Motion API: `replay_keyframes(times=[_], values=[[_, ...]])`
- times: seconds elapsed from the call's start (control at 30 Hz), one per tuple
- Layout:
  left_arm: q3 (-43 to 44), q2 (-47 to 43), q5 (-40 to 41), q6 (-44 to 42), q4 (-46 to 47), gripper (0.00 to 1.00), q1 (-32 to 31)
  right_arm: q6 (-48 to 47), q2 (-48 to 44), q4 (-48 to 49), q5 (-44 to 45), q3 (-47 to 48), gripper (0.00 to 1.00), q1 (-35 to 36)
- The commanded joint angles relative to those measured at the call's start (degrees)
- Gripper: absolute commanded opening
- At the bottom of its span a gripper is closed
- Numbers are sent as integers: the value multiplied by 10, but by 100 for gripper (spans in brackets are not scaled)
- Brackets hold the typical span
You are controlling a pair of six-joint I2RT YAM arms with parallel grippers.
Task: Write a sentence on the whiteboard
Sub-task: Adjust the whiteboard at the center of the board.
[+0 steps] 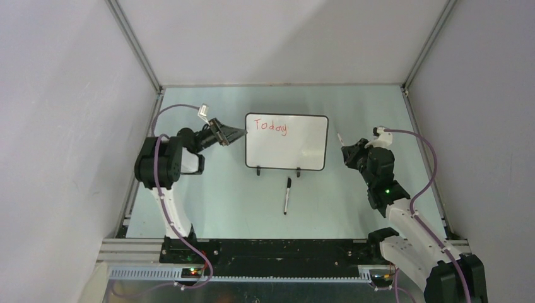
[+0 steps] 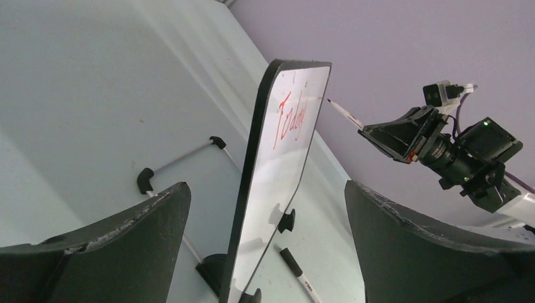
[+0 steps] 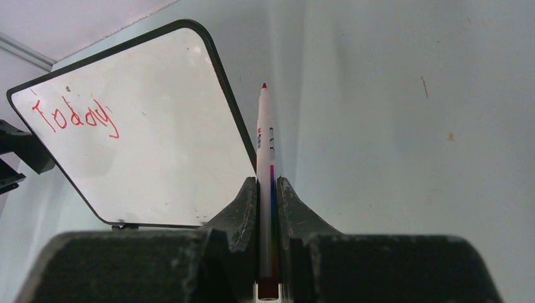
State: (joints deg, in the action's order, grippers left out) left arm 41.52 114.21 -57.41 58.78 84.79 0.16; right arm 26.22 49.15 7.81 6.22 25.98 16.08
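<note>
The whiteboard point(image 1: 296, 151) stands upright on two black feet at mid-table. The sentence point(image 1: 270, 126) so reads "Today" in red at the board's top left. My left gripper point(image 1: 238, 134) is open, its wide-spread fingers on either side of the board's left edge point(image 2: 252, 183), with gaps to the frame. My right gripper point(image 1: 347, 150) hangs just off the board's right edge, shut on a red-tipped marker point(image 3: 265, 139). The marker's tip points up and away, a little clear of the board point(image 3: 158, 145). The word "Today" point(image 3: 76, 117) also shows in the right wrist view.
A second marker with a black cap point(image 1: 287, 196) lies on the table in front of the board, also seen as the capped marker point(image 2: 299, 271) below my left fingers. Grey enclosure walls with aluminium posts close in the table on the left, back and right.
</note>
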Motion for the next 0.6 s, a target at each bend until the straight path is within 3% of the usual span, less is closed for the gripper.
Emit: replay_keyframes(times=[0.0,0.23,0.43,0.57], values=[[19,8,-13,6,31,95,-20,-8,-12,21,11,2,0,3],[19,-1,-13,-20,32,69,-40,-6,-12,21,8,2,0,4],[-17,-41,-7,-55,32,34,-53,-6,-12,23,7,2,0,6],[-19,-41,-5,-54,32,27,-57,-6,-12,24,6,3,0,7]])
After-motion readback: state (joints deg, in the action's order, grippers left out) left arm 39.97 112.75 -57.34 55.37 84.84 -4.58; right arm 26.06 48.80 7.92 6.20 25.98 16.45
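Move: The whiteboard stands leaning on its feet with its middle about 16 cm to the left hand's right, 1 cm nearer and 3 cm lower; its left edge is just off the open fingertips. The word "Today" is about 10 cm to the right, level in depth; the black marker lies about 16 cm right, 20 cm back and 12 cm below. From the right hand, the whiteboard's middle is about 21 cm left, 7 cm ahead and 6 cm lower. Rightward by about 3 cm, the left hand brings its wide-open fingers around the upper part of the whiteboard's left edge, turning slightly clockwise. They then close most of the way and pinch the edge between front and back faces, while the hand draws back towards the robot some 2 cm at steady height. ##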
